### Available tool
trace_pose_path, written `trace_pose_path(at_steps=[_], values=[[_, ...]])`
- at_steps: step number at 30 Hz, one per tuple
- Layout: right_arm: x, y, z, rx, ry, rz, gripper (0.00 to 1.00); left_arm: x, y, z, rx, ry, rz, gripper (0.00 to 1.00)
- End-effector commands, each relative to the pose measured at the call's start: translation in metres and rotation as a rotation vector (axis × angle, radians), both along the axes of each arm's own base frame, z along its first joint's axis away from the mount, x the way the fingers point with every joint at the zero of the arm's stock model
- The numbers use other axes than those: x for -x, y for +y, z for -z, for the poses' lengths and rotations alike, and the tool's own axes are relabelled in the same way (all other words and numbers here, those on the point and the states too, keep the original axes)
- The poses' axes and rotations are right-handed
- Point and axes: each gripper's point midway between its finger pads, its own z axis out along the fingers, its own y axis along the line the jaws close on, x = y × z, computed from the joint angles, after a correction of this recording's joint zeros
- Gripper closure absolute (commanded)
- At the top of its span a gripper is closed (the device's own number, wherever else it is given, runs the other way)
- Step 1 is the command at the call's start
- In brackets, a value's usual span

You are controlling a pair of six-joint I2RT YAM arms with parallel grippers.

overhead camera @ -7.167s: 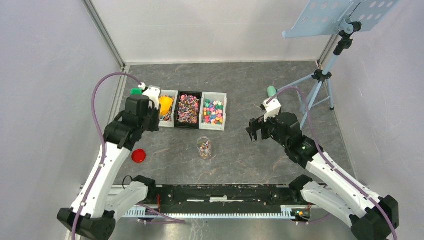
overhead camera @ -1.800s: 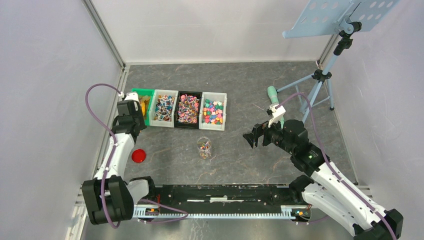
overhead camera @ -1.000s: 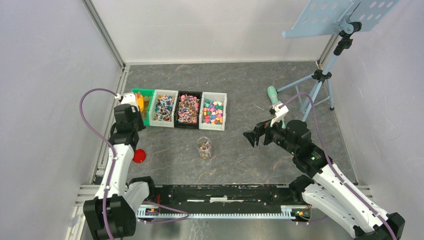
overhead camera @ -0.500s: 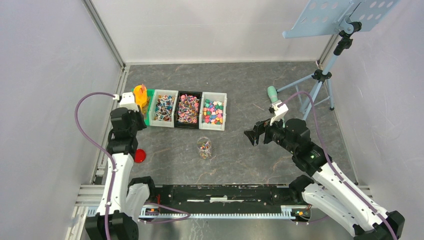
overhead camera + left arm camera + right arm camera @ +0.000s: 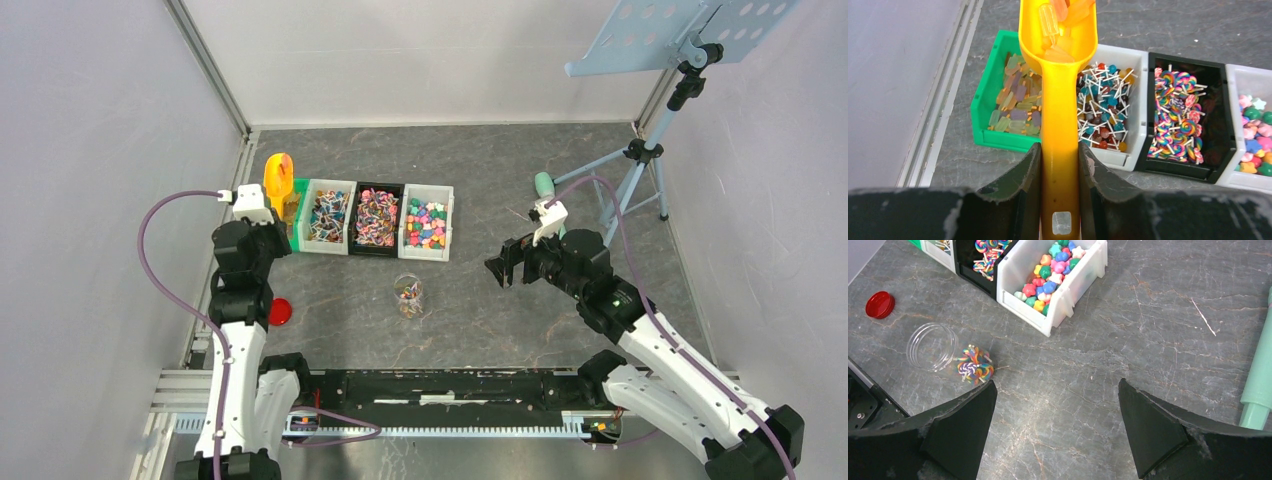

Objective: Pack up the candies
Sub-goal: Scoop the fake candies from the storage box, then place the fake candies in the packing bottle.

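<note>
My left gripper (image 5: 1060, 150) is shut on the handle of the orange scoop (image 5: 1060, 115). The scoop's bowl (image 5: 278, 172) is lifted over the green bin (image 5: 982, 102) and holds a few pale orange and yellow candies (image 5: 1064, 14). More candies fill the row of bins: gummies in the green one, ball lollipops (image 5: 1104, 105), swirl lollipops (image 5: 1175, 115) and star sweets (image 5: 1050, 275). A clear jar (image 5: 408, 294) in front of the bins holds a few swirl lollipops (image 5: 975, 369). To the right of the jar, my right gripper (image 5: 1057, 390) hangs open over bare table.
A red round lid (image 5: 280, 311) lies beside the left arm. A mint-green handle (image 5: 1260, 385) rests on the table at the right. A tripod stand (image 5: 640, 160) with a perforated tray occupies the back right corner. Walls enclose the table on three sides.
The left arm has drawn back and lifted the scoop out of the green bin, with candies in its bowl. The right arm has shifted only slightly.
</note>
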Motion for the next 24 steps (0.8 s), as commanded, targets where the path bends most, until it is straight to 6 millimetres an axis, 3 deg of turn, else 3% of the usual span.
trace_pose_path(at_steps=[1, 6, 10, 18, 24], values=[[-0.011, 0.001, -0.029, -0.014, -0.064, 0.016, 0.02, -0.006, -0.005, -0.06, 0.03, -0.14, 0.008, 0.98], [-0.017, -0.008, -0.027, 0.034, -0.067, 0.063, 0.02, -0.002, -0.011, -0.072, 0.05, -0.111, 0.025, 0.98], [-0.021, -0.019, -0.029, 0.084, -0.091, 0.103, 0.02, 0.003, -0.035, -0.079, 0.1, -0.123, 0.11, 0.98], [-0.024, -0.027, -0.032, 0.136, -0.099, 0.123, 0.02, 0.021, -0.081, -0.057, 0.177, 0.013, 0.304, 0.98], [-0.029, -0.039, -0.033, 0.204, -0.11, 0.162, 0.02, 0.041, -0.116, -0.064, 0.227, 0.07, 0.463, 0.98]])
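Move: The storage box, here the clear jar, stands about 29 cm to the right of the left gripper, 8 cm nearer the bases and some 17 cm lower. The white lollipop box lies about 13 cm ahead and 8 cm right of this gripper, the black box 12 cm ahead and 20 cm right, and the red lid 11 cm back, directly in line. From the right gripper, the jar is about 22 cm left and 3 cm back. Keep the left gripper shut on the scoop's handle and lift the loaded scoop some 5 cm clear of the green box. Then sweep right about 9 cm towards the jar, sinking a little and drawing slightly back, while turning clockwise roughly 20 degrees. Let the open, empty right gripper edge right and forward, rolling slightly. ##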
